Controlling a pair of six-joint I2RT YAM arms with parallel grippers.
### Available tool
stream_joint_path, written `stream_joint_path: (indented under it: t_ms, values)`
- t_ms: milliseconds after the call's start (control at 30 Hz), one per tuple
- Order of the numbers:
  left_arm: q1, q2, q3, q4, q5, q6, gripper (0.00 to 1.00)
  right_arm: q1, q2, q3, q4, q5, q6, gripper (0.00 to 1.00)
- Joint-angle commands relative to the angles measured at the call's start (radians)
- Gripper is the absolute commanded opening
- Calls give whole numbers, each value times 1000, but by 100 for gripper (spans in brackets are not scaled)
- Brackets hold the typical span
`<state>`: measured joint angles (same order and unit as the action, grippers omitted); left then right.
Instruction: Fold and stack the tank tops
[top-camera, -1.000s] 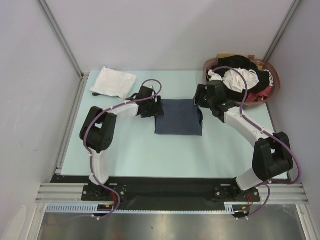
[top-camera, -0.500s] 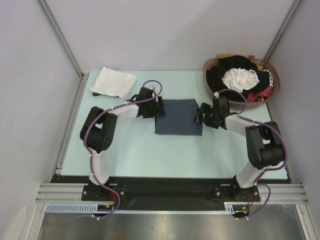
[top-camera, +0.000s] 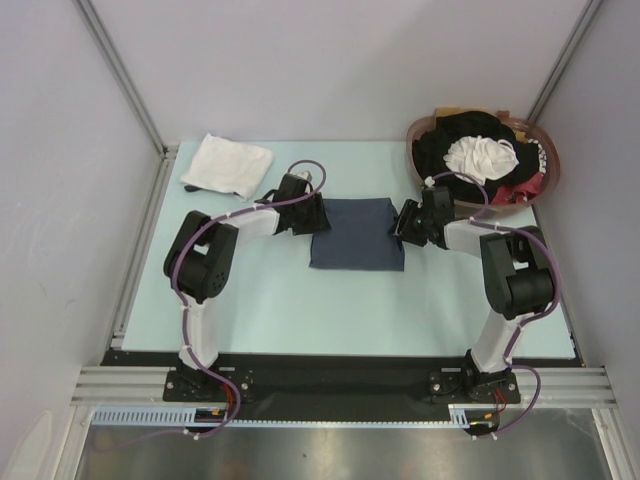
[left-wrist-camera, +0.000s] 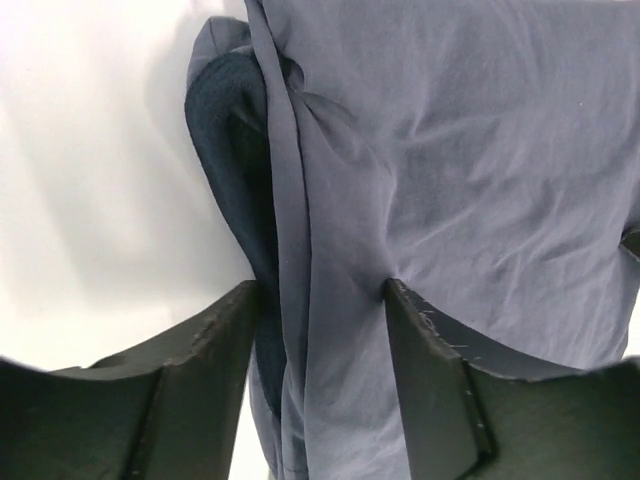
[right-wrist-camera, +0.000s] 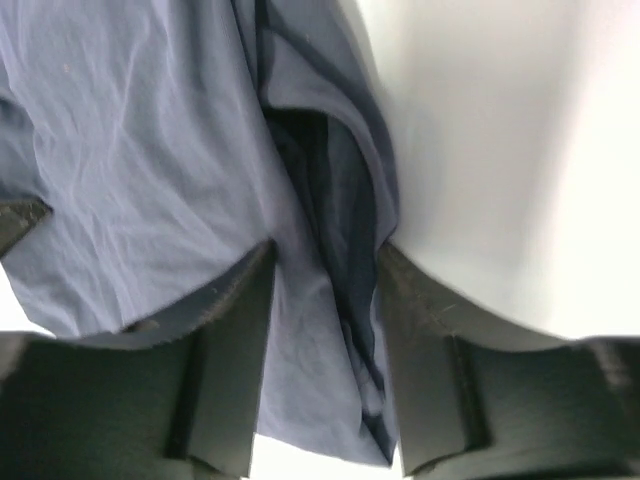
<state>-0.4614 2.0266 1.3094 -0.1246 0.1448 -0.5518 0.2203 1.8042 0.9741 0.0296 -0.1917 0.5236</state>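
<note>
The slate grey-blue tank top (top-camera: 357, 233) lies folded into a rectangle at the middle of the table. My left gripper (top-camera: 312, 216) is at its left edge and my right gripper (top-camera: 400, 225) at its right edge. In the left wrist view the left gripper (left-wrist-camera: 322, 295) straddles the layered edge of the grey-blue top (left-wrist-camera: 460, 170), jaws apart with cloth between them. In the right wrist view the right gripper (right-wrist-camera: 325, 258) likewise straddles the other edge of the grey-blue top (right-wrist-camera: 150, 170). The white tank top (top-camera: 228, 164) lies folded at the back left corner.
A brown basket (top-camera: 556, 172) at the back right holds a jumble of black, white and red clothes. Metal frame posts and side walls bound the table. Pale table surface (top-camera: 300, 310) lies in front of the grey-blue top.
My right gripper came down from the top's back right corner to its right edge, the arm folding in. Both grippers' jaws have narrowed around the cloth edges.
</note>
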Motion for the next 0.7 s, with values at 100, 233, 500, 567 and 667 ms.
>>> stream_joint_path:
  t_ms: [100, 233, 500, 567, 667]
  values:
    - [7, 40, 11, -44, 18, -19, 48, 2, 38, 37, 18, -31, 4, 40]
    - [20, 44, 5, -38, 19, -23, 27, 22, 56, 61, 13, -34, 4, 18]
    - [61, -8, -57, -29, -14, -17, 9, 105, 75, 92, 30, -35, 30, 0]
    - [81, -37, -93, 2, -10, -23, 8, 129, 84, 100, 41, -34, 44, 0]
    - [130, -48, -110, -9, 19, -11, 6, 158, 113, 130, 44, -44, 59, 0]
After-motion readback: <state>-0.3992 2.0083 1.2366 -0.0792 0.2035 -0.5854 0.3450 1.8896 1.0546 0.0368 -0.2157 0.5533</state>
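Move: The folded navy tank top lies flat between the hands, its middle about 9 cm right of the left hand and 10 cm left of the right hand, with its left and right edges already between the respective open fingers, some 1 cm below the hand points. The white folded top lies about 21 cm left and 17 cm ahead of the left hand; the clothes basket stands roughly 20 cm right and 18 cm ahead of the right hand. Both hands sink the last half to one centimetre and shut their straddling fingers on the navy tank top, the left pinching its left side edge and the right its right side edge, each about halfway along. Staying low, they then draw the top to the robot's left, the right hand starting sooner, while still closing, and going about 6 cm with a slight counter-clockwise turn, the left following late by some 2 cm, so the hands come closer together. ##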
